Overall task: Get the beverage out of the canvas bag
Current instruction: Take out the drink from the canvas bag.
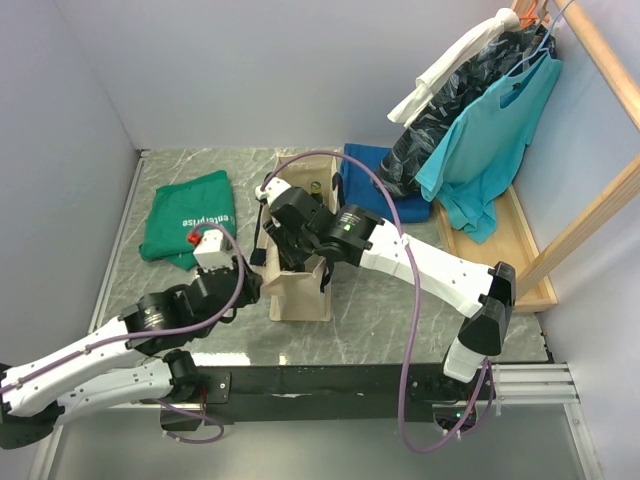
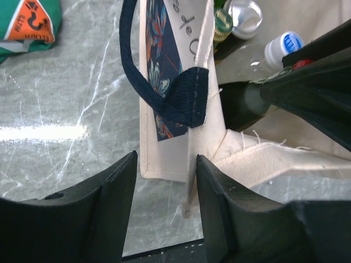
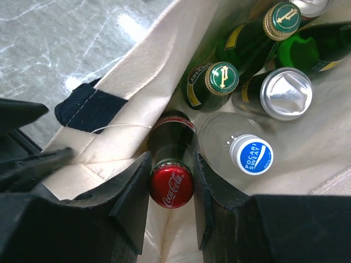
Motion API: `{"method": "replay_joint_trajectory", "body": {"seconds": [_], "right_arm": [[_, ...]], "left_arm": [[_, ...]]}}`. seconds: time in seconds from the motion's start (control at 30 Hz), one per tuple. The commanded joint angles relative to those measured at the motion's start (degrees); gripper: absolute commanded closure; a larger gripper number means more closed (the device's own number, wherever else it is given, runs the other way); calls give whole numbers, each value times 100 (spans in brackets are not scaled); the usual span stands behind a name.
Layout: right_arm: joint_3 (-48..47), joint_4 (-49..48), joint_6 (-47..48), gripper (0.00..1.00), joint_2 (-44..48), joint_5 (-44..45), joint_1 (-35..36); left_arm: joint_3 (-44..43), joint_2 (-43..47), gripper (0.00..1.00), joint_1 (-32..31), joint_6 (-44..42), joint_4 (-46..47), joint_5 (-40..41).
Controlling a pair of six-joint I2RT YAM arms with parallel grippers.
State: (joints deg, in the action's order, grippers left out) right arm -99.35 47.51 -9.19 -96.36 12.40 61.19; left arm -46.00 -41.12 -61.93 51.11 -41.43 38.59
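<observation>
The cream canvas bag (image 1: 300, 295) with navy handles (image 2: 184, 98) stands upright mid-table. Inside it, a dark Coca-Cola bottle (image 3: 171, 183) with a red cap leans by the bag wall (image 3: 126, 71). My right gripper (image 3: 171, 159) reaches into the bag (image 1: 285, 235) and is shut on that bottle's neck just under the cap. My left gripper (image 2: 166, 159) is at the bag's near left corner (image 1: 260, 258). Its jaws stand open astride the corner seam (image 2: 189, 181), and only the right finger touches the canvas.
Also in the bag are a clear Pocari Sweat bottle (image 3: 249, 154), three green bottles (image 3: 222, 79) and two silver cans (image 3: 285, 93). A folded green T-shirt (image 1: 190, 215) lies to the left and a blue cloth (image 1: 375, 175) behind. A wooden rack with hanging clothes (image 1: 500, 130) stands at the right.
</observation>
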Motion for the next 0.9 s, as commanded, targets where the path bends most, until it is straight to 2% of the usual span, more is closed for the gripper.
{"method": "replay_joint_trajectory", "body": {"seconds": [0.0, 0.2, 0.37, 0.53, 0.7, 0.87], "right_arm": [[-673, -295, 242, 100, 337, 271, 33], [-796, -233, 242, 100, 346, 263, 33], [-753, -216, 242, 100, 442, 298, 33], [-778, -163, 286, 100, 548, 341, 33], [-963, -75, 348, 100, 583, 491, 25], [-1613, 285, 339, 100, 364, 596, 33]], "left_arm": [[-32, 263, 47, -12, -119, -24, 167], [-49, -70, 46, 356, -584, 591, -324], [-155, -168, 45, 954, -1058, 960, -659], [-138, -229, 46, 1938, -1420, 1435, -1511], [-234, -448, 44, 2124, -1604, 1682, -1802], [-673, -897, 41, 2176, -1744, 1620, -1758]]}}
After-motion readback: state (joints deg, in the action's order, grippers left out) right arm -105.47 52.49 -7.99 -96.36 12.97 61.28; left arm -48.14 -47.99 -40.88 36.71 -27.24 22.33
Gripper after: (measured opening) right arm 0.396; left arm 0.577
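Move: The Coca-Cola bottle is already held by its neck in the right fingers, its middle about 9 cm below that hand. From the hand, the Pocari Sweat bottle stands some 4 cm ahead and 5 cm right, the nearest green-capped bottle 7 cm ahead, the silver can 9 cm ahead and 6 cm right, all lower. From the left hand, the bag's navy handle base is about 6 cm ahead, the Coca-Cola bottle 5 cm ahead and 7 cm right. The Coca-Cola bottle, still gripped by its neck, is drawn up about 3 cm by the right hand, in two short lifts with a pause between. Meanwhile the left hand, fingers staying open at the bag's left rim, rises slightly, then slides some 6 cm forward along that side to the navy handle base, ending about 2 cm higher. ##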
